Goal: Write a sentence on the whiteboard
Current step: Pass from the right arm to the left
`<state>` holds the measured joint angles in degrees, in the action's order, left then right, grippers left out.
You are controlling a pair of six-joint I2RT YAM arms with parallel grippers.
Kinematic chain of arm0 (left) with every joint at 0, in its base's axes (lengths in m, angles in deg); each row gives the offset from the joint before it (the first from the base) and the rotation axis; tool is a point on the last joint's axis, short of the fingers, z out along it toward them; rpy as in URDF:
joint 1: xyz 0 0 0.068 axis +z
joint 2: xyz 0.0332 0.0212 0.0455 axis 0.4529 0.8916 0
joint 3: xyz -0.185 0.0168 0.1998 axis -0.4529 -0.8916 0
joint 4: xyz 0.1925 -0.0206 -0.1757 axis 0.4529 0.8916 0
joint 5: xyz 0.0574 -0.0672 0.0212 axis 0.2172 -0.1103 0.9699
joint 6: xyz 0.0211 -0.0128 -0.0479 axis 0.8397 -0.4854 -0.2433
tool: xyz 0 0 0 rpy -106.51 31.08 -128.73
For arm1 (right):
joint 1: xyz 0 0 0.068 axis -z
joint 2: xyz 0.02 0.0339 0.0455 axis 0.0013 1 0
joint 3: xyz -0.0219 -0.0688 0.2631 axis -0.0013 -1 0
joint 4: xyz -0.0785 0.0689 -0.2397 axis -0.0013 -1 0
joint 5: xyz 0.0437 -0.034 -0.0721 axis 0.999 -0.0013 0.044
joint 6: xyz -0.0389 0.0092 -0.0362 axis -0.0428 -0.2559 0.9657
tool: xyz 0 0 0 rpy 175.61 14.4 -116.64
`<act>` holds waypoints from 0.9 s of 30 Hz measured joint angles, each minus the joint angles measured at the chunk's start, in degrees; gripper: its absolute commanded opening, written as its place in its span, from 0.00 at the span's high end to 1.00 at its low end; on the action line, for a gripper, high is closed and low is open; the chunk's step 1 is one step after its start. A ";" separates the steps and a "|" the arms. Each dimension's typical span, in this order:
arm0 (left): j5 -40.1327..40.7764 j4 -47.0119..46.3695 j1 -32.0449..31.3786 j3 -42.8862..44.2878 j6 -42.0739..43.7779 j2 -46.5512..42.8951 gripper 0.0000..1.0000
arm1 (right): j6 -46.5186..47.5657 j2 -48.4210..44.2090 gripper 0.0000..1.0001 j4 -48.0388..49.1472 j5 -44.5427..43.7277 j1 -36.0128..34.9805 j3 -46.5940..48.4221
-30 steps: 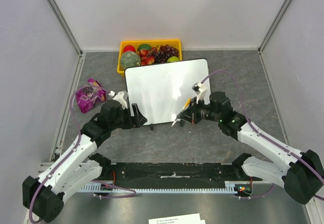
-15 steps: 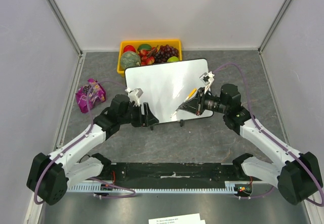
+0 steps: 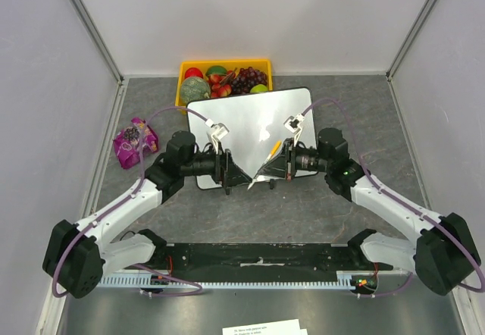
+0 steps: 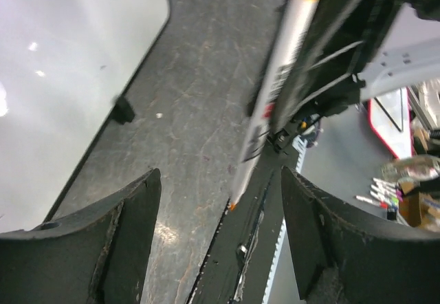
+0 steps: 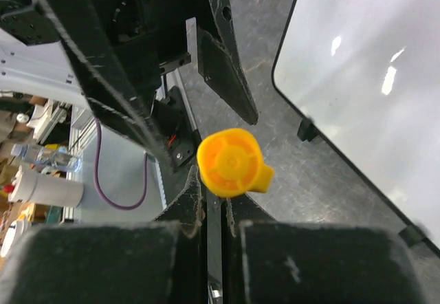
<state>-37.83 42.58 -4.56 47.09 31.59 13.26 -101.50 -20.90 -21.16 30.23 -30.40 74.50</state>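
The whiteboard lies in the middle of the table, glossy and blank; no sentence shows on it. My right gripper is shut on a white marker with an orange back end, held over the board's near edge. The marker's orange tip points at my left gripper, which stands open with the tip between its fingers, touching neither. In the right wrist view the orange end sits just above my shut right gripper, and the board fills the right side.
A yellow tray of fruit stands behind the board. A purple bag lies at the left. Grey walls close in on three sides. The board rests on small black feet. The arms' base rail runs along the near edge.
Both grippers have come together over the board's near edge. The left one swung right and narrowed a little; the marker's tip now sits between its open fingers.
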 measured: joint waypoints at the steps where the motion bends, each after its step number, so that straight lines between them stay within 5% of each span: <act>1: -0.79 -0.72 -0.59 0.02 0.33 -0.02 0.25 | -0.13 0.68 1.00 0.09 0.02 -0.76 0.02; 6: -3.80 -1.46 -4.39 1.53 2.54 0.24 0.38 | -1.64 2.89 1.00 1.79 -0.13 -3.34 0.20; 12: -3.72 -0.66 -6.56 3.63 5.75 2.86 0.95 | -3.80 3.93 1.00 4.63 0.39 -3.72 0.90; 19: -2.19 2.23 -6.45 4.81 6.95 3.67 0.98 | -5.31 5.14 0.99 5.46 -0.04 -3.52 0.90; 24: -1.46 4.42 -6.47 5.95 7.65 3.34 0.98 | -5.79 5.14 0.53 6.56 0.20 -3.48 0.90; 27: -2.34 5.42 -6.64 5.99 7.65 2.36 0.98 | -5.64 5.42 0.44 7.26 0.42 -3.39 1.05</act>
<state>-40.17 48.00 -11.20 53.08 39.24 15.62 -107.14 -15.48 -13.90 30.64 -33.79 75.55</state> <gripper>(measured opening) 0.059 0.482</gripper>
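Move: The marker hangs slanting in the right gripper's shut fingers, tip down towards the left gripper; from the left hand its middle lies about 7 cm right, 2 cm ahead and 3 cm higher. The whiteboard's centre is some 22 cm ahead of the left hand, 2 cm right and 17 cm below, with its right-hand black clip 5 cm ahead, 9 cm right and equally low. From the right hand, the left gripper is about 7 cm left, 2 cm back and 3 cm lower. The left hand goes back and right about 4 cm in all, rising a little and turning some 10 degrees clockwise, to bring its open fingers around the marker's lower end while the right hand carries the marker roughly 2 cm left to meet it. The left fingers then shut and pinch the marker by the dark ring just above its tip, and with both hands nearly still the right fingers open about halfway. ##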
